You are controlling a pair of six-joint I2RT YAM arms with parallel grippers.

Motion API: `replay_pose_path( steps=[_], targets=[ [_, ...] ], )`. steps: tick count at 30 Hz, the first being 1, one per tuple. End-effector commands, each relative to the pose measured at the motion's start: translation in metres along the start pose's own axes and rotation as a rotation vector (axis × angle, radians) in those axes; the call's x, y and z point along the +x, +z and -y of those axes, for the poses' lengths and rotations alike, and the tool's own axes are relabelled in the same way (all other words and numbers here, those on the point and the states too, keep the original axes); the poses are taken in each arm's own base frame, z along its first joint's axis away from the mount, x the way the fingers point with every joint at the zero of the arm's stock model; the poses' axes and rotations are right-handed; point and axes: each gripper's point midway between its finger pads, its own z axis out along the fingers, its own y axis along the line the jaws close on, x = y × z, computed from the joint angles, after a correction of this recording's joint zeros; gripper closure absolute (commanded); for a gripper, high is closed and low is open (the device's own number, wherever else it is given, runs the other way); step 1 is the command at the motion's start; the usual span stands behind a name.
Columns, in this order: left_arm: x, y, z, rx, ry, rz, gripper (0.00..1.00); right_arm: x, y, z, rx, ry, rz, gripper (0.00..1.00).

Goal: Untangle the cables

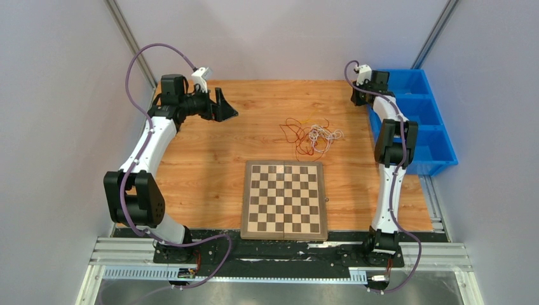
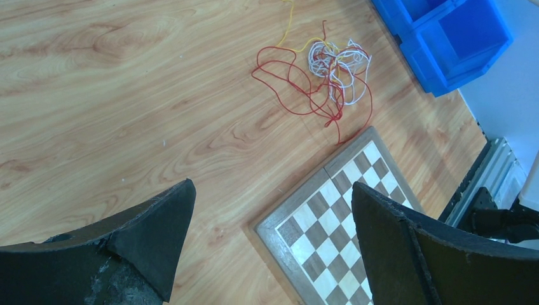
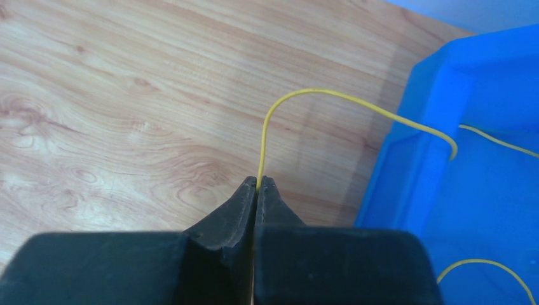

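Note:
A small tangle of thin red, white and yellow cables [image 1: 309, 135] lies on the wooden table behind the chessboard; it also shows in the left wrist view [image 2: 327, 73]. My left gripper [image 1: 224, 107] hangs open and empty at the back left, well left of the tangle; in its wrist view [image 2: 272, 210] the jaws stand wide apart. My right gripper [image 3: 257, 184] is shut on a yellow wire [image 3: 330, 98] that arcs right over the rim of the blue bin [image 3: 438, 159]. It sits at the back right [image 1: 363, 95] next to the bin.
A chessboard [image 1: 284, 198] lies at the front middle of the table. A blue compartment bin [image 1: 426, 124] stands along the right edge, with more yellow wire [image 3: 489, 264] inside. Grey walls enclose the table on three sides.

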Motion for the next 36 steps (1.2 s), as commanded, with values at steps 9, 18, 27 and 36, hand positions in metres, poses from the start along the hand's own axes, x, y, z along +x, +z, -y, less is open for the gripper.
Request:
replay_pose_path(
  steps=[9,18,27,36],
  targets=[
    [-0.010,-0.001,0.004,0.012,0.023,0.018,0.00,-0.116,-0.076,0.084,0.147,-0.140,0.343,1.00],
    [-0.007,0.003,0.002,0.017,0.010,0.007,0.00,-0.089,-0.080,0.133,0.210,-0.225,0.319,1.00],
    [-0.008,0.004,0.001,0.018,0.000,0.010,0.00,-0.108,-0.118,0.140,0.212,-0.172,0.367,0.62],
    [-0.006,0.004,0.003,0.024,-0.005,0.012,0.00,-0.142,-0.165,0.123,0.176,-0.168,0.439,0.26]
  ],
)
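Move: The right hand holds the end of the yellow cable low over the table just outside the blue bin. The middle of the far compartment lies about 17 cm to its right and 6 cm ahead, near its height; the bin's left rim is some 6 cm to the right, level fore and aft and 5 cm up. The middle compartment is about 21 cm right and 5 cm back. From the left hand, the far compartment is roughly 72 cm right, 28 cm ahead and 21 cm below. Still pinching the yellow cable's end, the right hand lifts about 8 cm and carries the end some 14 cm to the right, over the bin's left rim into the far compartment's space, its fingers tipping up close to 20 degrees. There the fingers open well over halfway and let go, and the hand rises another 5 cm. ##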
